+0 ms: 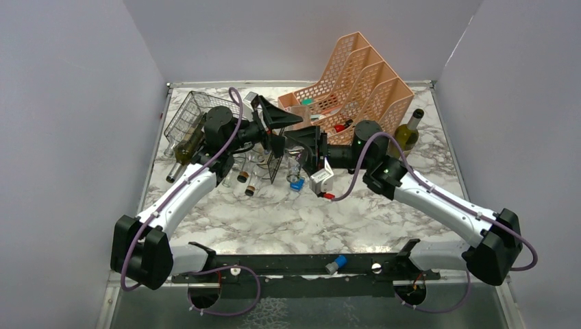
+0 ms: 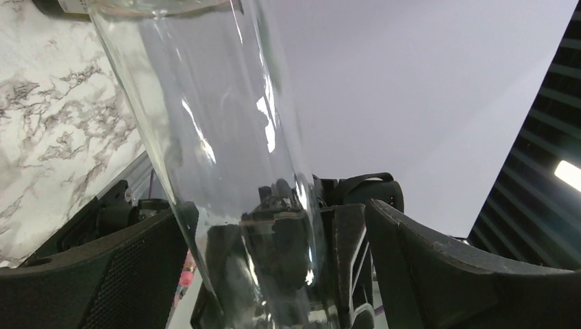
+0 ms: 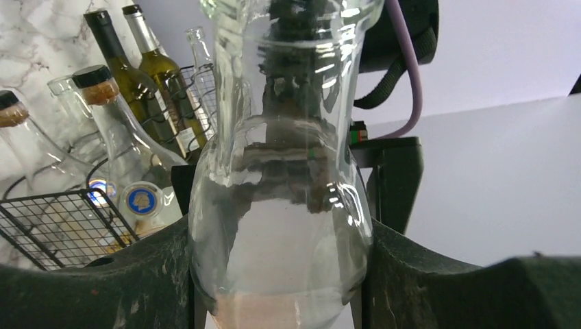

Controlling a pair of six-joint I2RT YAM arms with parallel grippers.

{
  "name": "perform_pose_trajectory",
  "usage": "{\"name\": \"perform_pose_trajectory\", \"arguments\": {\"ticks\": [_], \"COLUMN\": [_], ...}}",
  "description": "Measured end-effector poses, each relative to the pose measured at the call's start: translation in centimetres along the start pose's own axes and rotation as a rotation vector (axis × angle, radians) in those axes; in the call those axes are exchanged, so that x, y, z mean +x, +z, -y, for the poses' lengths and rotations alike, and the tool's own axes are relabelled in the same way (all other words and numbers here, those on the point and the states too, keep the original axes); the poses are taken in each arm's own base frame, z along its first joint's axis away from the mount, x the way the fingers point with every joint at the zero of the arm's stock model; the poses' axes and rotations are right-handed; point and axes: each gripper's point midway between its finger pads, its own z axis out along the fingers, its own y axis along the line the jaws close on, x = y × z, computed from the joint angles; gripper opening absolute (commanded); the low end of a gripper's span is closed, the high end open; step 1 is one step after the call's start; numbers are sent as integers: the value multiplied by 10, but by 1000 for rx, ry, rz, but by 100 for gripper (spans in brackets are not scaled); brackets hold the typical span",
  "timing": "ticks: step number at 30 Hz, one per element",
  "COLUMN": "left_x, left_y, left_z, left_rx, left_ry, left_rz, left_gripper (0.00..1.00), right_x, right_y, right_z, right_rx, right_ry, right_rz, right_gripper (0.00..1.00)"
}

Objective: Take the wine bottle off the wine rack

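A clear glass wine bottle (image 3: 288,205) hangs between my two grippers above the middle of the table (image 1: 296,168). My right gripper (image 3: 281,236) is shut on its rounded body, with both fingers pressed against the glass. My left gripper (image 2: 277,212) stands open around the same bottle (image 2: 226,151), and a gap shows beside its right finger (image 2: 425,260). The black wire wine rack (image 1: 186,110) sits at the back left and holds several other bottles. In the right wrist view the rack (image 3: 62,226) lies to the left, behind the held bottle.
A peach perforated file organizer (image 1: 356,82) stands at the back right, and a green bottle (image 1: 409,130) stands upright beside it. Corked bottle necks (image 1: 244,177) stick out of the rack toward the near side. Grey walls close in the table on three sides.
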Motion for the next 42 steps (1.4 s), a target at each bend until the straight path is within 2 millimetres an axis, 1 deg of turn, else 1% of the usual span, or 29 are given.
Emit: {"name": "perform_pose_trajectory", "arguments": {"ticks": [4,9,13,16,19,22,24,26,28,32,34,38,40,42], "left_x": [0,-4,-9,-16,-24,-32,-36,-38,-37,-35,-36,-38,-39,-39], "left_y": [1,1,1,-3,-5,-7,-9,-15,-22,-36,-42,-52,-56,-59], "left_z": [-3,-17,-26,-38,-39,-22,-9,1,5,5,3,1,1,0], "left_rx": [-9,-69,-114,-158,-200,-222,-227,-240,-255,-297,-322,-361,-375,-388], "left_ry": [8,39,89,116,175,295,375,458,523,616,653,714,743,767], "left_rz": [1,20,46,71,102,136,158,182,202,231,245,271,279,283], "left_gripper": [99,99,99,99,99,99,99,99,99,99,99,99,99,99], "right_x": [-2,-4,-4,1,13,29,42,57,71,94,103,115,124,132], "right_y": [-8,-24,-43,-58,-75,-89,-100,-115,-131,-167,-186,-208,-216,-222], "right_z": [3,6,-2,-18,-43,-72,-84,-90,-92,-101,-113,-138,-145,-147], "right_rx": [21,64,112,156,211,255,301,374,453,615,695,769,807,854], "right_ry": [85,222,369,505,654,794,884,970,1035,1143,1184,1250,1279,1295], "right_rz": [-25,-84,-155,-230,-341,-467,-555,-636,-700,-824,-888,-972,-998,-1004], "right_gripper": [31,30,30,31,31,31,30,30,29,28,28,29,29,29]}}
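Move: The clear bottle is already in the right hand's grip, lying level. It is bound for the open table about 28 cm to that hand's right, 10 cm ahead and 33 cm below; the standing green bottle is some 39 cm right, 16 cm ahead and 18 cm lower, the blue box almost straight beneath. The labelled clear bottles in the rack lie about 11 cm left of the open left hand, 7 cm ahead, 23 cm down. The clear bottle, still pinched by the right hand, is carried about 23 cm right, then also down some 16 cm and forward 9, past the crate's near side towards the green bottle, the wrist swinging from pointing left to forward. The left hand, staying wide open, dips about 4 cm, comes back up and draws 7 cm left towards the rack, turning some 50 degrees. ##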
